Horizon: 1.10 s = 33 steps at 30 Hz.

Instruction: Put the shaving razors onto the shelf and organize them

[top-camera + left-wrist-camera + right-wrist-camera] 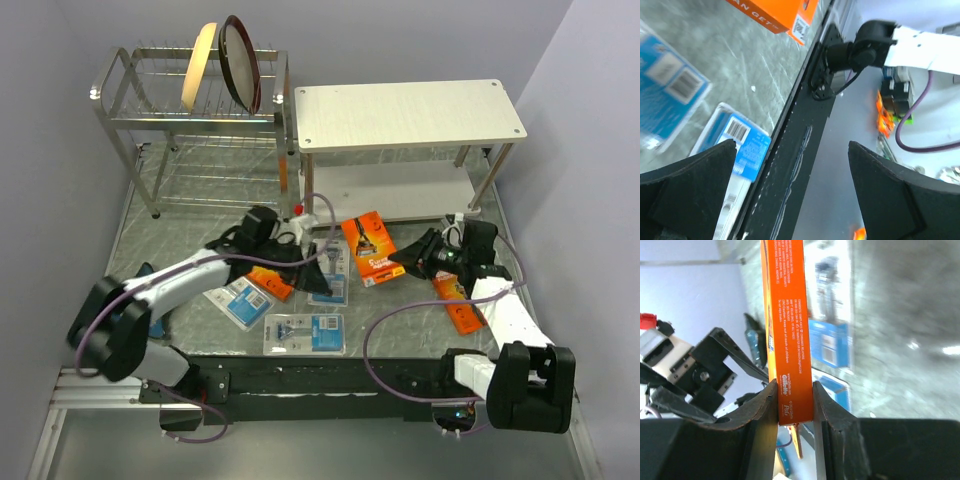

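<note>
My right gripper [405, 262] is shut on the edge of a bright orange razor pack [369, 248] and holds it in front of the white two-tier shelf [410, 115]. In the right wrist view the pack [788, 330] stands edge-on between the fingers of that gripper [794, 400]. My left gripper [310, 262] is open and empty, over a second orange pack [270, 283] and a blue pack [330, 282]. Its wrist view shows the open gripper [790, 195] above a blue pack [740, 145] at the table's front edge. Two other blue packs [238, 300] [305, 333] and a third orange pack [458, 302] lie flat on the table.
A chrome wire dish rack [190, 110] with two upright plates stands at the back left, next to the shelf. The black front rail [320, 375] runs along the table's near edge. Purple cables loop around both arms.
</note>
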{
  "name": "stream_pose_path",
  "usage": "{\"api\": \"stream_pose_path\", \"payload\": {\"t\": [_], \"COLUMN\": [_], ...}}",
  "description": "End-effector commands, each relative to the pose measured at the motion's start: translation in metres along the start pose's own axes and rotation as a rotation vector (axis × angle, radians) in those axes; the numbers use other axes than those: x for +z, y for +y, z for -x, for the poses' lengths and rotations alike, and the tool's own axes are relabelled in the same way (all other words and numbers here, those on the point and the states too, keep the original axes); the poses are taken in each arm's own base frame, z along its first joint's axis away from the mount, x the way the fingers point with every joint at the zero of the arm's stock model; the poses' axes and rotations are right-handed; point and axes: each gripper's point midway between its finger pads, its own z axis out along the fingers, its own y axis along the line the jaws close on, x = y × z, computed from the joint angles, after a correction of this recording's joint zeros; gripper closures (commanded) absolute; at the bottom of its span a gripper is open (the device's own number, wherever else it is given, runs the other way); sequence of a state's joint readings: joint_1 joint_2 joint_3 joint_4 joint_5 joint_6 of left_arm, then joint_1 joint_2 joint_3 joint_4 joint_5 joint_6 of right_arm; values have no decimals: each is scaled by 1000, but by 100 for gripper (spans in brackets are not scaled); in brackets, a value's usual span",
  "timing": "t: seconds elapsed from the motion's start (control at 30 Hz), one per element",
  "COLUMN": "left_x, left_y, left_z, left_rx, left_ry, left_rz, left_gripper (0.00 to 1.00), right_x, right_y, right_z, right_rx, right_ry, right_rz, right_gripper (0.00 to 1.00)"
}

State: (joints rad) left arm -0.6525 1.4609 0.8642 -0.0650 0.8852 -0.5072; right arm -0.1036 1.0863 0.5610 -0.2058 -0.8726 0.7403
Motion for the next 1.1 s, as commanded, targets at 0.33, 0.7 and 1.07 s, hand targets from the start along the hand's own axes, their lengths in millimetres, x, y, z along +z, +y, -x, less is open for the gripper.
{"api": "stream_pose_path", "payload": {"t": [0.33, 0.7, 1.07], "left_x": [-56, -69, -74], "left_y": [17, 28, 42], "left_z": [-15, -11, -11], "left_rx": [146, 155, 119], "left_ry": [-42, -40, -54], "left_rz": [219, 288, 324], "left_gripper": [1, 1, 1], "right_x": [63, 142, 170], "right_y": [88, 77, 63], "right_z": [96, 111, 120], "right_rx": [-87, -57, 63], "right_ry": [-198, -157, -187], "right_rz": [229, 145, 110], "right_gripper": [96, 92, 90]}}
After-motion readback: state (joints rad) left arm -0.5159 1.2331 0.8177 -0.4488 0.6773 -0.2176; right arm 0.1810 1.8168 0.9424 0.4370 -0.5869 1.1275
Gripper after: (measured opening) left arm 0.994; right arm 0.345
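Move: The right hand already holds an orange razor box; the left end of the shelf's lower board lies about 20 cm ahead, 13 cm left and 8 cm below. The shelf's front left post stands some 18 cm ahead and 19 cm left; a clear razor pack lies 4 cm ahead, 15 cm left, on the table 11 cm down. From the empty left hand that board end is about 22 cm ahead, 2 cm right and 9 cm below. Right hand carries the pinched razor some 17 cm forward, 8 left, into the shelf; left hand retreats leftwards. ##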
